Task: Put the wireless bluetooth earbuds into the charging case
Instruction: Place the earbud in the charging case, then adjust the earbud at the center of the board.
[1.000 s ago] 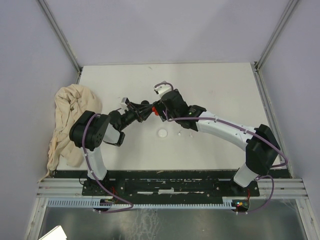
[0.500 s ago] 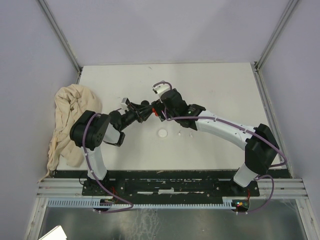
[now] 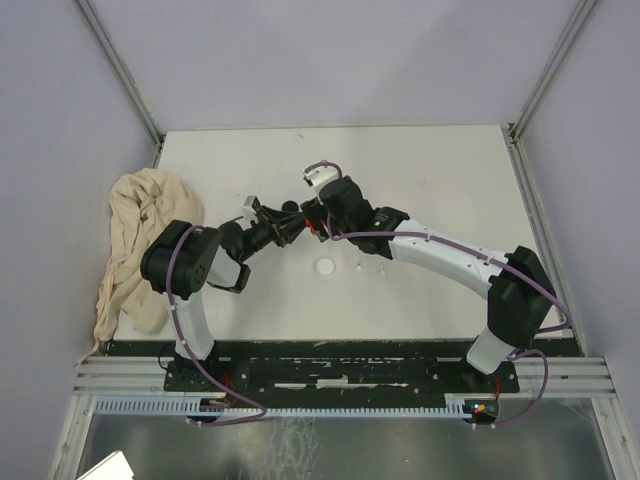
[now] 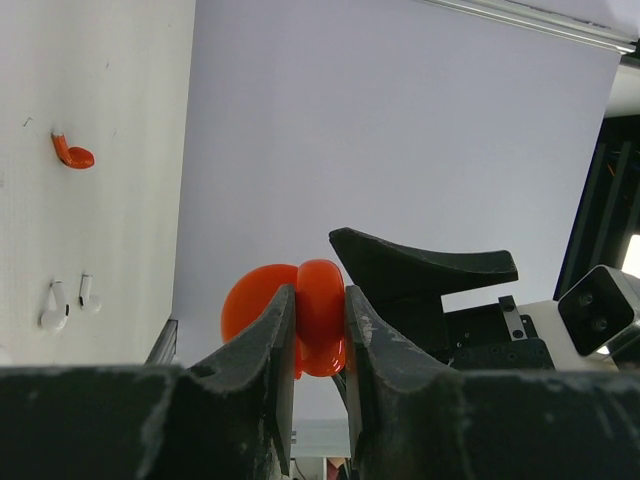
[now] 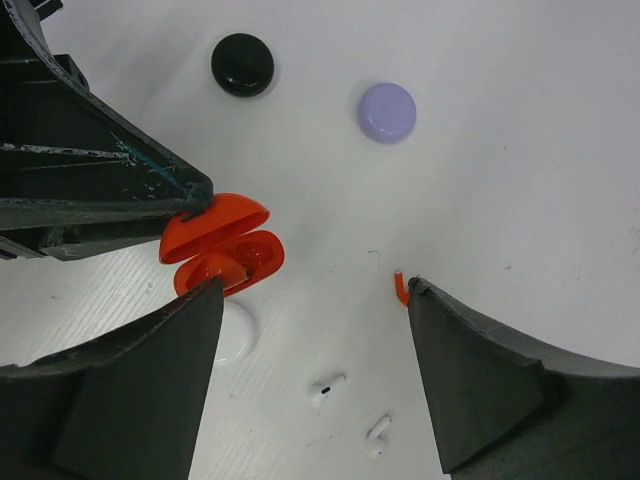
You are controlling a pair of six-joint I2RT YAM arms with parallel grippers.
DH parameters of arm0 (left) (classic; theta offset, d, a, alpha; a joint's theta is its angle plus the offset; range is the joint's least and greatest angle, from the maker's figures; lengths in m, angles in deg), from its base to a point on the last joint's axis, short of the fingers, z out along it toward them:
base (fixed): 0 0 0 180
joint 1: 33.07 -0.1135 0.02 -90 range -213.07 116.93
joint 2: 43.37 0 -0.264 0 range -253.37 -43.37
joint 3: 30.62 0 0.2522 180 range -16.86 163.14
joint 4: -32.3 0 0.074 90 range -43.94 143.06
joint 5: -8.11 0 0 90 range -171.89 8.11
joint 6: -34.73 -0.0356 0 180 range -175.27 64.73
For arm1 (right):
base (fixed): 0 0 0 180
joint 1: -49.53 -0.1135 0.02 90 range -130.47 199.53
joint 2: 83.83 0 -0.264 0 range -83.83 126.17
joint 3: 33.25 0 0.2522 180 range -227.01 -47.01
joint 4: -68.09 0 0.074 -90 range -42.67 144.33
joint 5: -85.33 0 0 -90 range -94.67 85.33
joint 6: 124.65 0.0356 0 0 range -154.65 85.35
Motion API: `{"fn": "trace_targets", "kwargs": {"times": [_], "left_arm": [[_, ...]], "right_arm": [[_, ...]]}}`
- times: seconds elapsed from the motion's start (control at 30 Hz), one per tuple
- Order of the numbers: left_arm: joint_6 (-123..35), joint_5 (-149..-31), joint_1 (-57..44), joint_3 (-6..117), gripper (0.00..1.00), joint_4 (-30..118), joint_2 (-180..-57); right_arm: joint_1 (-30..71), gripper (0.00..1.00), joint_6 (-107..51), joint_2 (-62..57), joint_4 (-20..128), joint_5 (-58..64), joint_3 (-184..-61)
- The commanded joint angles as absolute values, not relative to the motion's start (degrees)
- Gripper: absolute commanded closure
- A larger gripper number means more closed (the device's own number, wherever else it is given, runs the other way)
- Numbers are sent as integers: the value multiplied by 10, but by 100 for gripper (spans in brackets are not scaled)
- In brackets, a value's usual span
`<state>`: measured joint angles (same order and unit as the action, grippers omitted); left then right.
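My left gripper (image 4: 318,300) is shut on the open red charging case (image 4: 322,310), holding it above the table. In the right wrist view the case (image 5: 222,245) shows its lid up, with something red in one well. My right gripper (image 5: 315,290) hangs open just beside it, nothing between its fingers. A red earbud (image 5: 400,290) lies on the table at the tip of its right finger. Two white earbuds (image 5: 327,389) (image 5: 378,432) lie nearer. From above, both grippers meet at the case (image 3: 314,228) mid-table.
A black disc (image 5: 243,64) and a lilac disc (image 5: 387,111) lie beyond the case. A white disc (image 5: 232,338) sits partly behind my right gripper's left finger. A crumpled beige cloth (image 3: 140,245) covers the table's left edge.
The right arm has shifted slightly left and away, closer over the case. The left gripper and the case have stayed put.
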<state>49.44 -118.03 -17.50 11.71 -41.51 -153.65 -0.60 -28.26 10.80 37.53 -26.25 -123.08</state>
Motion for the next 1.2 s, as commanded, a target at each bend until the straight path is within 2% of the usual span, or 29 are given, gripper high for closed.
{"fn": "trace_targets", "kwargs": {"times": [0.0, 0.43, 0.67, 0.8, 0.93, 1.17], "left_arm": [[475, -1192, -168, 125, 97, -529, -1536], [475, -1192, -165, 126, 97, -529, -1535], [478, -1165, -167, 123, 97, -530, -1549], [472, -1141, -173, 114, 97, -531, -1553], [465, -1122, -182, 98, 97, -530, -1548], [462, -1124, -183, 95, 97, -530, -1537]], "right_arm": [[-4, 18, -278, 114, 390, -264, -1257], [-3, 18, -276, 116, 392, -271, -1261], [4, 18, -270, 51, 422, -297, -1211], [42, 19, -249, 35, 378, -300, -1197], [105, 19, -211, 37, 364, -242, -1164], [150, 20, -197, 125, 319, -230, -1189]]}}
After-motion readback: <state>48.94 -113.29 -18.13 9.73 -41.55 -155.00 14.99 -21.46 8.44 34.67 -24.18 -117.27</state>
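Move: The right hand, empty and open beside the red case, goes next for the red earbud on the table, about 7 cm ahead, 7 cm to its right and some 16 cm below. The red case, in the left fingers, is roughly 5 cm left and 1 cm ahead of the right hand. On the table, the purple case lies about 18 cm ahead and 1 cm left, the nearer white earbud 3 cm back and 5 cm right. From the left hand, the red earbud is some 16 cm right and 6 cm ahead. Take the open right gripper away from the red case after a slight dip beside it: lift a little, then sweep about 11 cm right and some 4 cm forward, sinking towards the loose red earbud, turning nearly 20 degrees clockwise and tipping slightly further down. Keep the red case gripped in the left fingers, easing it down about 2 cm and slightly left late on. ##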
